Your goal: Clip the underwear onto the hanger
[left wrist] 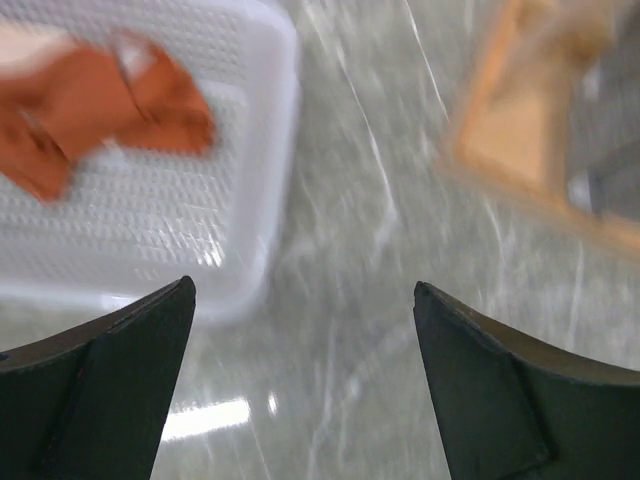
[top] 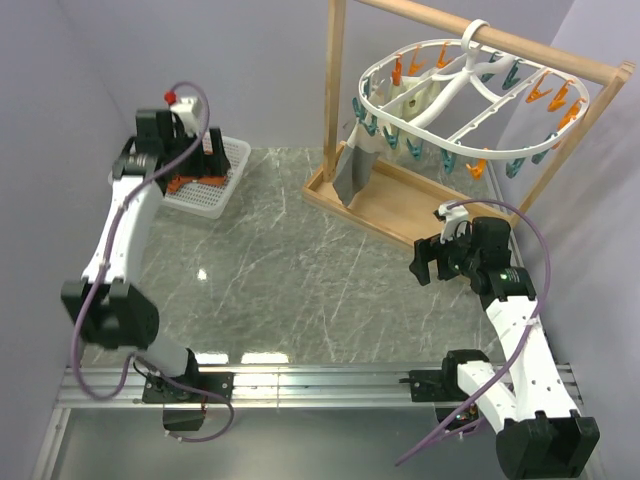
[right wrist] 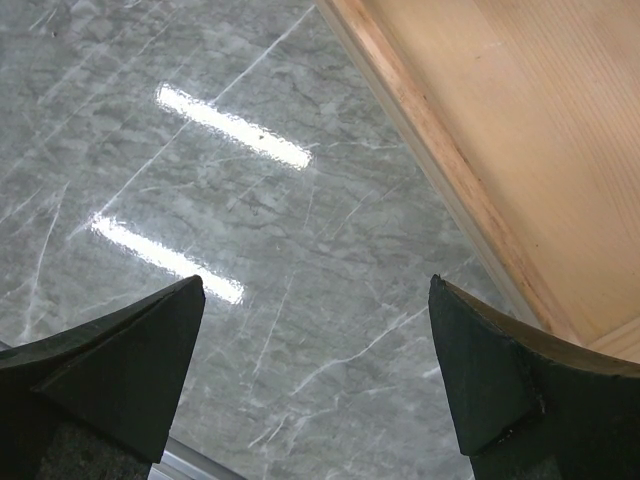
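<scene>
The rust-orange underwear [top: 186, 183] lies crumpled in a white basket [top: 228, 172] at the far left. In the blurred left wrist view the underwear [left wrist: 90, 100] sits up and to the left of my fingertips. My left gripper [top: 205, 160] hovers over the basket, open and holding nothing [left wrist: 305, 300]. The white oval hanger [top: 470, 100], ringed with orange and teal clothespins, hangs by its hook from a wooden rod at the far right. My right gripper [top: 428, 262] stands open and empty above the marble [right wrist: 315, 290], near the wooden base's front edge.
A wooden frame with a flat base [top: 385, 205] holds the rod [top: 520, 45]. A grey cloth [top: 352, 172] and a cream cloth [top: 415, 100] hang from the hanger's pins. The base's edge [right wrist: 430, 150] runs just right of my right fingers. Purple walls close in both sides.
</scene>
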Robot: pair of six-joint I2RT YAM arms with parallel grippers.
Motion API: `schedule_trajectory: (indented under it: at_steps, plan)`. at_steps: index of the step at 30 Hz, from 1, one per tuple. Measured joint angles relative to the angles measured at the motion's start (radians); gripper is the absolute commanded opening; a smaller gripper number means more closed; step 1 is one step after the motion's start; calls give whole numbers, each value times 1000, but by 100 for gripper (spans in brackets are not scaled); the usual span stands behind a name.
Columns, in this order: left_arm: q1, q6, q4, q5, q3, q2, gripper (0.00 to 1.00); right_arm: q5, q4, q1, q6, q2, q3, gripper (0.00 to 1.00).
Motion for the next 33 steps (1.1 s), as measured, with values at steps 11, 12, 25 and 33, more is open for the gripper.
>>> schedule_trajectory:
  at_steps: [11,12,25,33]
  plan:
    - [54,-69,47,-184,579,606,84,-3,0,0,0,37,0,100]
    - [64,-78,56,-196,579,645,84,-3,0,0,0,37,0,100]
    - [132,-58,160,-350,588,852,77,4,-6,0,-3,64,0,100]
    - [141,-35,184,-351,612,925,77,5,-6,0,-3,83,0,100]
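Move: The orange underwear in the basket lies about 22 cm ahead of the left hand, 13 cm to its left and some 25 cm below. The basket's middle is about 5 cm to the left of the underwear and 2 cm farther out; the wooden stand's left corner is roughly 16 cm ahead of the hand, 22 cm to its right, at table height. From the right hand the underwear lies about 40 cm ahead, 60 cm left and 15 cm below. Towards the orange underwear the left hand first sweeps forward almost level, then sinks steeply into the basket while veering left: about 20 cm forward, 20 cm down and 14 cm left in all. It turns some 25 degrees counter-clockwise and its fingers draw in by about a fifth, staying well open just above the cloth. ##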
